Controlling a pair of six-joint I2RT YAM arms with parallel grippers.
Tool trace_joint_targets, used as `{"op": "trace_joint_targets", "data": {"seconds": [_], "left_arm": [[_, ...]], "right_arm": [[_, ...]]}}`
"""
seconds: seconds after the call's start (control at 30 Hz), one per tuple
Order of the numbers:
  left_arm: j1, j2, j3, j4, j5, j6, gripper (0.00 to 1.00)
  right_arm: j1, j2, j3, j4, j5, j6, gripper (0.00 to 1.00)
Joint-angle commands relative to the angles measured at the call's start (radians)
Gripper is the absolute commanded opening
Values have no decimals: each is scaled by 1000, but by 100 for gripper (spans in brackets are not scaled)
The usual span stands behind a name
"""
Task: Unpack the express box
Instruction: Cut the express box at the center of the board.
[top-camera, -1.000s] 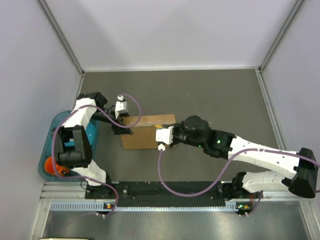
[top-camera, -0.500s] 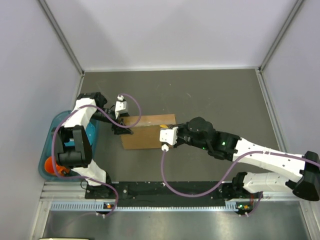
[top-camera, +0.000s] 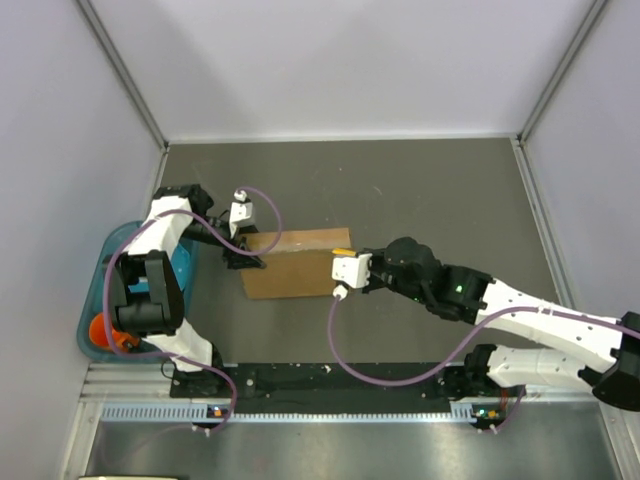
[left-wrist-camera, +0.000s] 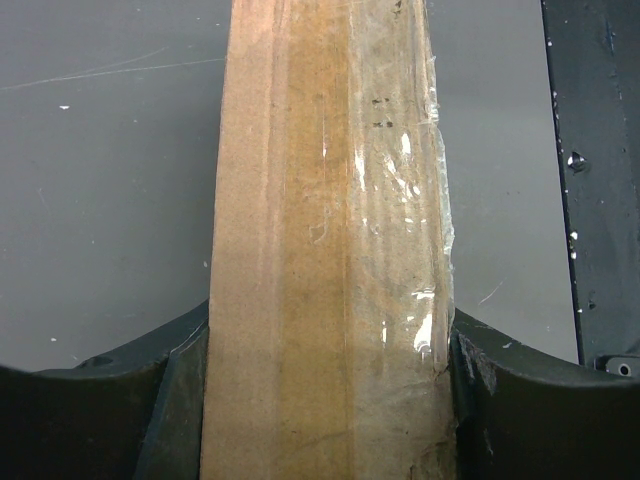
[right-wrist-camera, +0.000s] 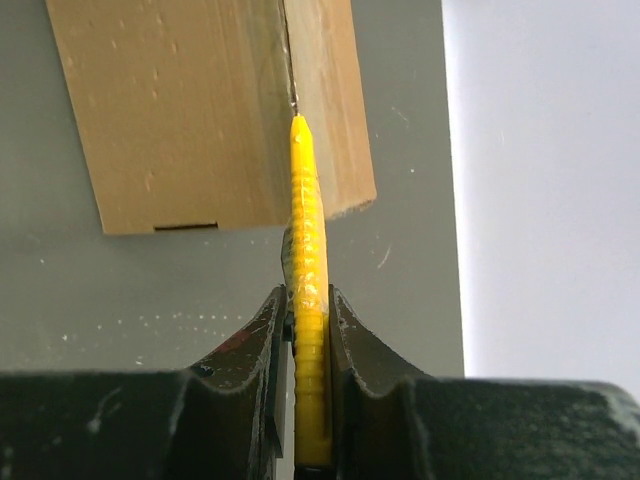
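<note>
The express box, flat brown cardboard, lies mid-table. My left gripper is at its left end. In the left wrist view the taped box fills the gap of the left gripper, and both fingers press its sides. My right gripper is at the box's right edge, shut on a yellow utility knife. In the right wrist view the knife stands edge-on in the right gripper. Its tip meets the seam at the edge of the box.
A teal bin holding an orange thing sits off the table's left edge. White walls close in the table at the back and on both sides. A black rail runs along the near edge.
My right arm has drawn the knife to the right along the box's seam, as far as the box's right edge. The left gripper and the box have stayed put.
</note>
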Motion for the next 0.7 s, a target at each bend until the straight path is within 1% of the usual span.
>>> {"op": "trace_joint_targets", "data": {"seconds": [0.0, 0.23, 0.43, 0.5, 0.53, 0.6, 0.63, 0.67], "left_arm": [[17, -28, 11, -210, -95, 22, 15], [19, -28, 11, -210, -87, 16, 15], [19, -36, 14, -210, -90, 11, 15], [19, -38, 19, -210, -90, 10, 15], [19, -44, 20, -210, -89, 5, 15], [19, -51, 26, -210, -87, 2, 15], [19, -62, 29, -210, -86, -2, 15], [19, -67, 31, -210, -84, -7, 15]], "right_arm": [[-34, -48, 4, -54, 136, -11, 0], [-42, -67, 42, -56, 110, 17, 0], [-42, -82, 27, -92, 143, 15, 0], [-42, -82, 36, -95, 166, 61, 0], [-42, -68, 41, -95, 206, 85, 0], [-42, -33, 58, -82, 272, 199, 0], [-52, -12, 59, -66, 332, 251, 0], [-60, 26, 53, -50, 340, 359, 0]]}}
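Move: The right hand holds the yellow knife, its blade in the tape seam. The seam's right end lies about 6 cm ahead of this hand, 4 cm to its left and 5 cm below. The middle of the express box, standing on edge, is some 15 cm left, 8 cm ahead and 14 cm down. From the left hand, gripping the box's left end, the seam's end is about 21 cm right, 1 cm back and 3 cm higher. The blade, in the seam near the express box's right end, comes free past that end as the right hand draws the knife about 5 cm to the right, drifting slightly forward and swinging some 15 degrees clockwise. The right fingers keep the knife shut in their grip; the left hand stays clamped across the box's narrow side and holds it almost still. ##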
